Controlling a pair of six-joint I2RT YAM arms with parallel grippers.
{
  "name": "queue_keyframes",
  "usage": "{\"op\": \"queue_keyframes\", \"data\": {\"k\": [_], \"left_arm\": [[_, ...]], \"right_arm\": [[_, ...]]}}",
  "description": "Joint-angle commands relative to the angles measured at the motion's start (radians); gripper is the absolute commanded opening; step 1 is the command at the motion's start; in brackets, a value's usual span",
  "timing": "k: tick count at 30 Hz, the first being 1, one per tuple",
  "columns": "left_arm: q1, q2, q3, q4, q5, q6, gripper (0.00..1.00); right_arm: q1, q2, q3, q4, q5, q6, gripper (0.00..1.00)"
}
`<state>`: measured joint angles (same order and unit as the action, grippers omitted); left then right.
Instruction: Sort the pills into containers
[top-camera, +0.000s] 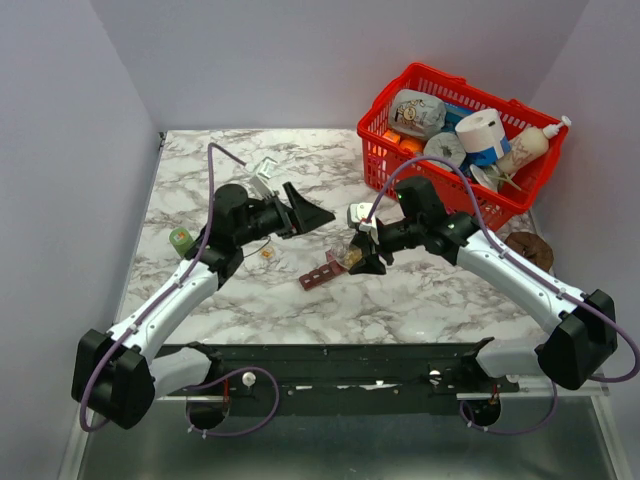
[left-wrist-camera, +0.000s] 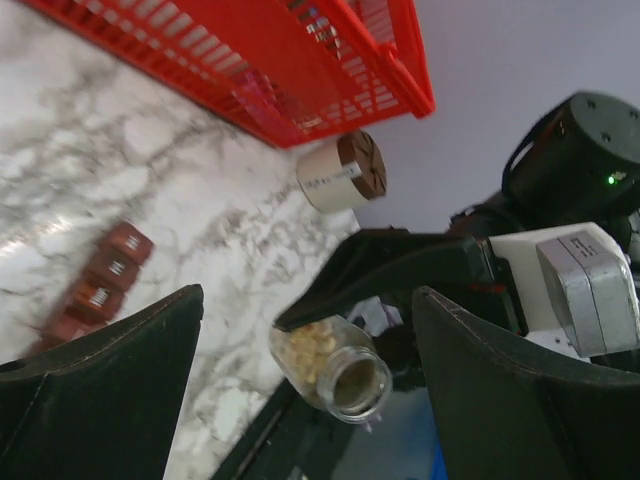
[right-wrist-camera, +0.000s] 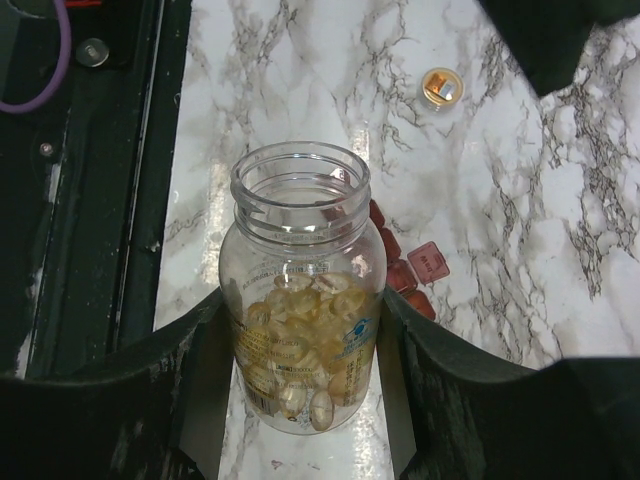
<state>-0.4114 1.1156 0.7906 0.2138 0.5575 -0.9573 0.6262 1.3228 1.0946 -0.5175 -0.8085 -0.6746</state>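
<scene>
My right gripper (right-wrist-camera: 302, 315) is shut on a clear, uncapped bottle (right-wrist-camera: 300, 250), which is about half full of pale yellow pills (right-wrist-camera: 305, 340). In the top view this gripper (top-camera: 364, 258) holds the bottle (top-camera: 350, 254) just right of the dark red containers strip (top-camera: 322, 272). The same strip (right-wrist-camera: 420, 268) shows behind the bottle in the right wrist view. My left gripper (top-camera: 306, 212) hangs open and empty above the table, left of the bottle. Through its wide jaws (left-wrist-camera: 308, 300) I see the bottle's open mouth (left-wrist-camera: 345, 375). A small orange bit (top-camera: 266, 256) lies on the marble.
A red mesh basket (top-camera: 395, 165) full of bottles and tape stands at the back right. A white jar with a brown lid (left-wrist-camera: 342, 172) lies near it. A greenish round cap (top-camera: 181, 240) sits at the left by my left arm. A black rail (top-camera: 330, 360) runs along the near edge.
</scene>
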Motion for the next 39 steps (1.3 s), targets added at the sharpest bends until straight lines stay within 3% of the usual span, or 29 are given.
{"op": "queue_keyframes", "data": {"k": [1, 9, 13, 26, 31, 38, 39], "left_arm": [[-0.113, 0.01, 0.113, -0.179, -0.014, 0.012, 0.91], [-0.155, 0.029, 0.139, -0.29, -0.031, 0.072, 0.8], [-0.176, 0.065, 0.186, -0.421, -0.068, 0.141, 0.79], [-0.236, 0.121, 0.233, -0.485, -0.057, 0.161, 0.77], [-0.263, 0.139, 0.257, -0.51, -0.074, 0.155, 0.7], [-0.276, 0.165, 0.271, -0.496, -0.077, 0.124, 0.52], [-0.277, 0.167, 0.271, -0.492, -0.065, 0.12, 0.43]], "right_arm": [[-0.005, -0.007, 0.005, 0.001, 0.002, -0.014, 0.13], [-0.006, 0.003, 0.013, 0.007, 0.012, -0.002, 0.13], [-0.008, 0.006, 0.016, 0.008, 0.014, 0.003, 0.14], [-0.017, 0.016, 0.013, 0.022, 0.042, 0.013, 0.14], [-0.017, 0.021, 0.017, 0.025, 0.046, 0.017, 0.13], [-0.017, 0.015, 0.008, 0.031, 0.054, 0.013, 0.14], [-0.017, 0.013, 0.005, 0.034, 0.054, 0.015, 0.14]]}}
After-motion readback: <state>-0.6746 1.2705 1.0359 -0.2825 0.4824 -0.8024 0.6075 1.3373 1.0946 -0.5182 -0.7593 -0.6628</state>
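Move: Back, right of and below the open left hand is the pill jar, its middle some 6 cm back, 8 cm to the right and 6 cm lower. From that hand, the pill organizer lies about 2 cm ahead, 1 cm right and 27 cm down on the table; the small cup sits roughly 6 cm ahead and 15 cm left, equally low. The right hand already holds the jar, its middle about 1 cm left of and 1 cm above that hand's point. Swinging back and to its right by about 6 cm each way, then also sinking some 5 cm, the left hand brings its fingers around the jar's open neck, the wrist turning about 25 degrees, partly clockwise. Its wide-open fingers narrow throughout and close onto the neck at the end, while the right hand keeps its grip on the body and eases forward about 1 cm. ##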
